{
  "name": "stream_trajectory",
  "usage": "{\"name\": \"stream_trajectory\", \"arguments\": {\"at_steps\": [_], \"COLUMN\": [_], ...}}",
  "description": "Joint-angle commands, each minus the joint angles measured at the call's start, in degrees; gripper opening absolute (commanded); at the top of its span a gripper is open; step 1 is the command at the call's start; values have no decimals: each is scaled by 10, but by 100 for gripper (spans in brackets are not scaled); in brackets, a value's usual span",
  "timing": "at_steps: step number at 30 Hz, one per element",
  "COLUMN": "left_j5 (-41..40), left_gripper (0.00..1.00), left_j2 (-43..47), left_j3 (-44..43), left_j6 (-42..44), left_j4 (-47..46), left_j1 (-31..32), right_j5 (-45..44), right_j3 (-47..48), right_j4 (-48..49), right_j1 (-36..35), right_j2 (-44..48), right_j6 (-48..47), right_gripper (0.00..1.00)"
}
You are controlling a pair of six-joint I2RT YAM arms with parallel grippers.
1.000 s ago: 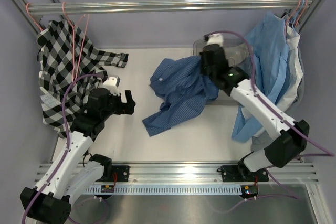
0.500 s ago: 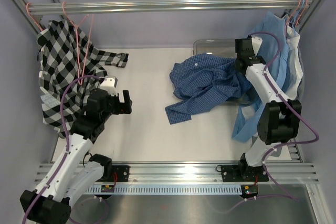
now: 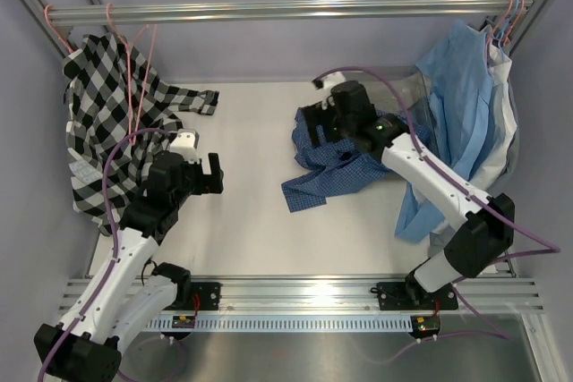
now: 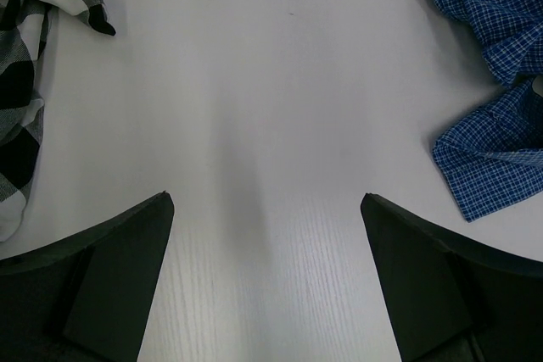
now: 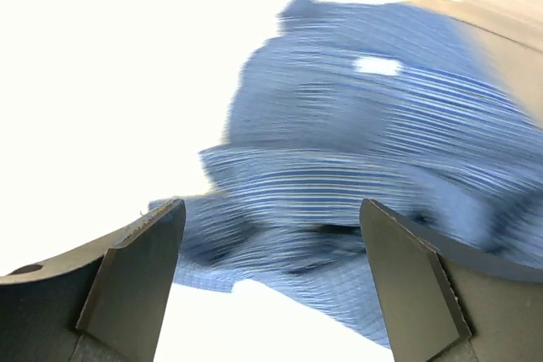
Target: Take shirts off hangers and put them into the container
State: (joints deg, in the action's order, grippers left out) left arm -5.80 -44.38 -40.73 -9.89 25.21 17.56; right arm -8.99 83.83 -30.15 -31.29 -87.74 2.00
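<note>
The dark blue check shirt (image 3: 345, 163) lies crumpled on the table, its right part against the container (image 3: 407, 89), a clear grey bin mostly hidden by my right arm. My right gripper (image 3: 313, 124) hovers over the shirt's left part, open and holding nothing. The right wrist view shows the shirt (image 5: 373, 150) blurred below the open right gripper (image 5: 271, 214). The black-and-white check shirt (image 3: 107, 123) hangs at the left on a pink hanger (image 3: 134, 69). My left gripper (image 3: 218, 176) is open beside it over bare table (image 4: 265, 201). In the left wrist view both shirts (image 4: 21, 65) (image 4: 496, 125) sit at the edges.
A metal rail (image 3: 286, 11) spans the back. Plain light blue and white garments (image 3: 466, 105) hang at the right on pink hangers (image 3: 510, 2), draping down by the bin. The arm bases sit on a rail at the near edge (image 3: 304, 294).
My right gripper has opened and let go of the dark blue shirt, then swung left away from the bin. The shirt has dropped onto the table. The left arm is still.
</note>
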Motion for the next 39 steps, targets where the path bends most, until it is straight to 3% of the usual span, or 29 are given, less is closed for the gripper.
{"name": "stream_trajectory", "arguments": {"at_steps": [1,8,18,22,23,25,26,27,31,34,39], "left_j5": [-20,-25,-19,-20,-21,-21,-21,-21,-20,-23,-24], "left_gripper": [99,99,99,99,99,99,99,99,99,99,99], "left_j2": [-2,-1,3,4,4,5,6,6,3,3,8], "left_j3": [1,3,6,6,6,7,7,7,6,7,7], "left_j6": [10,11,12,12,12,13,13,13,14,14,14], "left_j4": [-35,-34,-35,-35,-34,-33,-34,-35,-35,-35,-32], "left_j1": [3,3,3,3,3,3,3,3,3,3,3], "right_j5": [103,129,100,93,93,74,64,58,8,-89,-174], "right_j3": [-18,-30,-37,-38,-39,-41,-39,-39,-16,16,55], "right_j4": [-16,-13,4,9,10,10,10,10,6,5,11], "right_j1": [-63,-130,-137,-137,-137,-137,-137,-137,-136,-123,-4], "right_j2": [-33,-150,-235,-255,-255,-248,-243,-236,-176,-140,-99], "right_j6": [-84,-103,-100,-103,-103,-103,-103,-103,-97,-103,-81], "right_gripper": [94,95,81,59,43,25,9,1,0,0,0]}}
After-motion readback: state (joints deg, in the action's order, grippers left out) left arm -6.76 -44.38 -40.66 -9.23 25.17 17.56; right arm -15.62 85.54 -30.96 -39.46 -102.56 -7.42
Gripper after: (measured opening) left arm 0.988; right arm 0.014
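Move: The right hand is open above the blue checked shirt; the shirt's near-left sleeve lies about 8 cm back, 10 cm to the left and 22 cm below it. The shirt's main heap lies roughly 4 cm right and 1 cm ahead of that hand, spilling onto the container, whose middle is some 14 cm right and 9 cm ahead. From the waiting left hand the sleeve is about 21 cm right, 4 cm ahead and 16 cm lower. The right hand's fingers shut on the blue shirt's near-left sleeve, pinching it at the table, after a swoop down of about 20 cm that also runs left and back while the wrist tips down and swings counter-clockwise. Keeping its hold, the hand then climbs about 12 cm, pulling the cloth forward and a little right towards the container as the wrist largely unwinds. ##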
